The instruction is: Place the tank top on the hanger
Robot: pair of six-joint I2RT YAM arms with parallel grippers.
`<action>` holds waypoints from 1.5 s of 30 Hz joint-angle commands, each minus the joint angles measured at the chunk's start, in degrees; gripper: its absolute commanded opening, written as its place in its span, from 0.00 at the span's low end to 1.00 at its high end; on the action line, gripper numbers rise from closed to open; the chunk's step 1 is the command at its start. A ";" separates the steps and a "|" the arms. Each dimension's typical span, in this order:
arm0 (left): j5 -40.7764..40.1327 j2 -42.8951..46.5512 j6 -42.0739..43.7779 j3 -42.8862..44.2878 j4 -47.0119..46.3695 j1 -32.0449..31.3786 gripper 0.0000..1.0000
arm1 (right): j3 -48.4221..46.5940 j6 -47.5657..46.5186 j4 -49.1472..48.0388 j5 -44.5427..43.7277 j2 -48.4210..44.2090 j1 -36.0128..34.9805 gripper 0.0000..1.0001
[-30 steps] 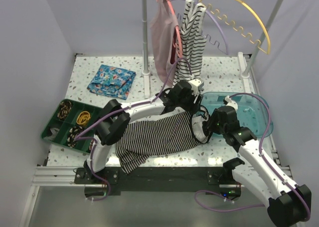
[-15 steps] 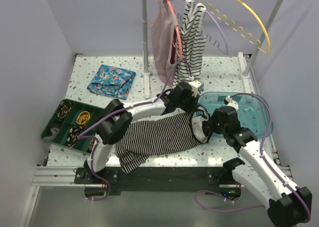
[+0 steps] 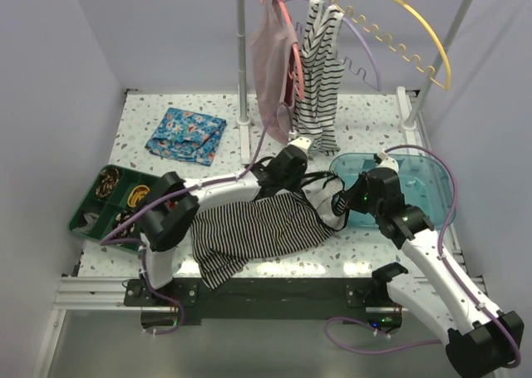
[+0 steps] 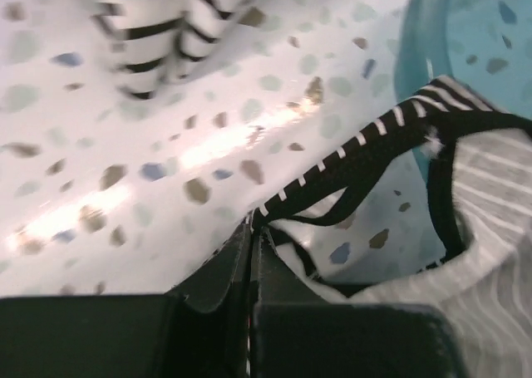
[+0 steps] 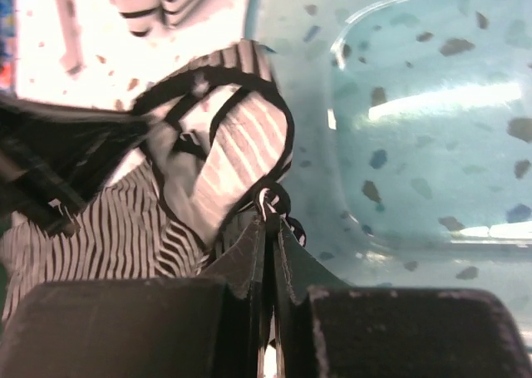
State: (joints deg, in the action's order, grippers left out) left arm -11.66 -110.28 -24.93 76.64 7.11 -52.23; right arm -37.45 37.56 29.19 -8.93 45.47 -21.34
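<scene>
The tank top (image 3: 258, 233), black with thin white stripes, lies spread on the table in the top view. Its strap end is lifted between both grippers. My left gripper (image 3: 306, 185) is shut on one dark-trimmed strap (image 4: 349, 154). My right gripper (image 3: 342, 202) is shut on the other strap (image 5: 270, 199), beside the teal tray. The yellow hanger (image 3: 407, 29) with its scalloped lower bar hangs on the rail at the back right, well above and behind both grippers.
A teal tray (image 3: 432, 191) sits right of the grippers. A pink top (image 3: 270, 54) and a bold striped garment (image 3: 320, 62) hang on the rail behind. A floral cloth (image 3: 187, 135) lies back left, a green organiser (image 3: 116, 203) at left. Two rack posts stand on the table.
Both grippers have risen and moved back with the straps. The left gripper shifted left and farther back; the right moved back over the tray's edge. The top's neckline is pulled up and stretched.
</scene>
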 commanded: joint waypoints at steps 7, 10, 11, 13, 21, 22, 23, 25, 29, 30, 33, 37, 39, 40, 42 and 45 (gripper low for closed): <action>-20.50 36.43 -11.28 -17.75 2.46 6.96 0.00 | -16.06 -2.66 -5.11 2.87 10.42 -2.91 0.00; -23.58 42.42 -10.15 -14.09 5.27 7.23 0.00 | -24.57 -3.89 -3.79 0.67 13.22 -3.18 0.00; -24.28 44.17 -9.71 -12.58 5.89 7.23 0.00 | -26.95 -4.16 -3.53 0.23 14.11 -3.27 0.00; -26.91 45.41 -8.31 -7.68 7.65 7.23 0.00 | -35.55 -5.56 -2.04 -0.47 16.56 -3.18 0.00; -31.67 47.52 -1.71 6.67 8.97 7.23 0.00 | -63.42 -8.03 2.89 0.14 27.73 -3.27 0.00; -31.58 47.79 -0.92 7.55 9.06 7.23 0.00 | -64.14 -8.03 2.89 0.49 27.83 -3.18 0.00; -31.49 47.96 -0.91 7.47 9.23 7.23 0.00 | -64.15 -8.20 2.80 0.84 27.83 -3.18 0.00; -30.44 49.19 -2.57 4.94 10.63 7.23 0.00 | -60.13 -7.86 1.40 2.50 26.16 -3.27 0.00; -27.29 52.97 -7.58 -5.60 12.57 7.32 0.00 | -38.74 -4.26 -6.13 8.63 20.19 -3.27 0.00; -24.66 53.67 -9.68 -11.37 12.66 7.23 0.00 | -34.49 -2.25 -7.73 8.84 18.09 -3.53 0.00; -20.00 56.05 -15.21 -24.37 11.35 7.23 0.00 | -19.62 0.32 -13.09 9.11 16.06 -6.86 0.00; -13.40 56.67 -21.20 -39.00 6.08 7.23 0.00 | -8.62 1.99 -16.53 7.43 19.55 -13.36 0.02; -9.54 56.05 -22.88 -43.65 2.39 7.23 0.04 | -3.87 2.52 -18.64 7.70 20.09 -13.90 0.19; -8.83 55.88 -22.97 -44.47 1.68 7.23 0.09 | -2.73 2.26 -19.17 7.44 19.22 -13.90 0.27; -8.99 55.79 -22.89 -44.74 1.59 7.23 0.33 | -1.13 0.94 -18.56 5.69 17.12 -13.90 0.45; -11.27 56.92 -21.57 -43.42 2.46 7.23 0.61 | -3.50 -2.75 -15.84 4.01 12.28 -13.90 0.56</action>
State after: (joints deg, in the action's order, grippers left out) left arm -22.70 -55.92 -45.21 30.30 16.05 -45.04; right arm -37.32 38.11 17.61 -2.15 64.71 -35.27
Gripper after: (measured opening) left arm 0.451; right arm 0.507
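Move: Back to the left of both hands, which already pinch its strap end, the tank top's body spreads over the table. Its middle lies about 13 cm back, 14 cm left and 3 cm below the left hand, and some 8 cm back, 25 cm left and 8 cm below the right. From the right hand, the blue bin's middle is about 15 cm right and 4 cm ahead. The folded floral cloth lies roughly 34 cm left and 15 cm ahead of the left hand. Swinging the held tank top high off the table, both hands shoot up, left about 38 cm and right 33 cm, tilting tips-up some 35 degrees; the left sweeps left, spreading the hands, while the right reaches forward. They whip down and back to the table, ending with both wrists turned counter-clockwise, then open and let go of the cloth. ##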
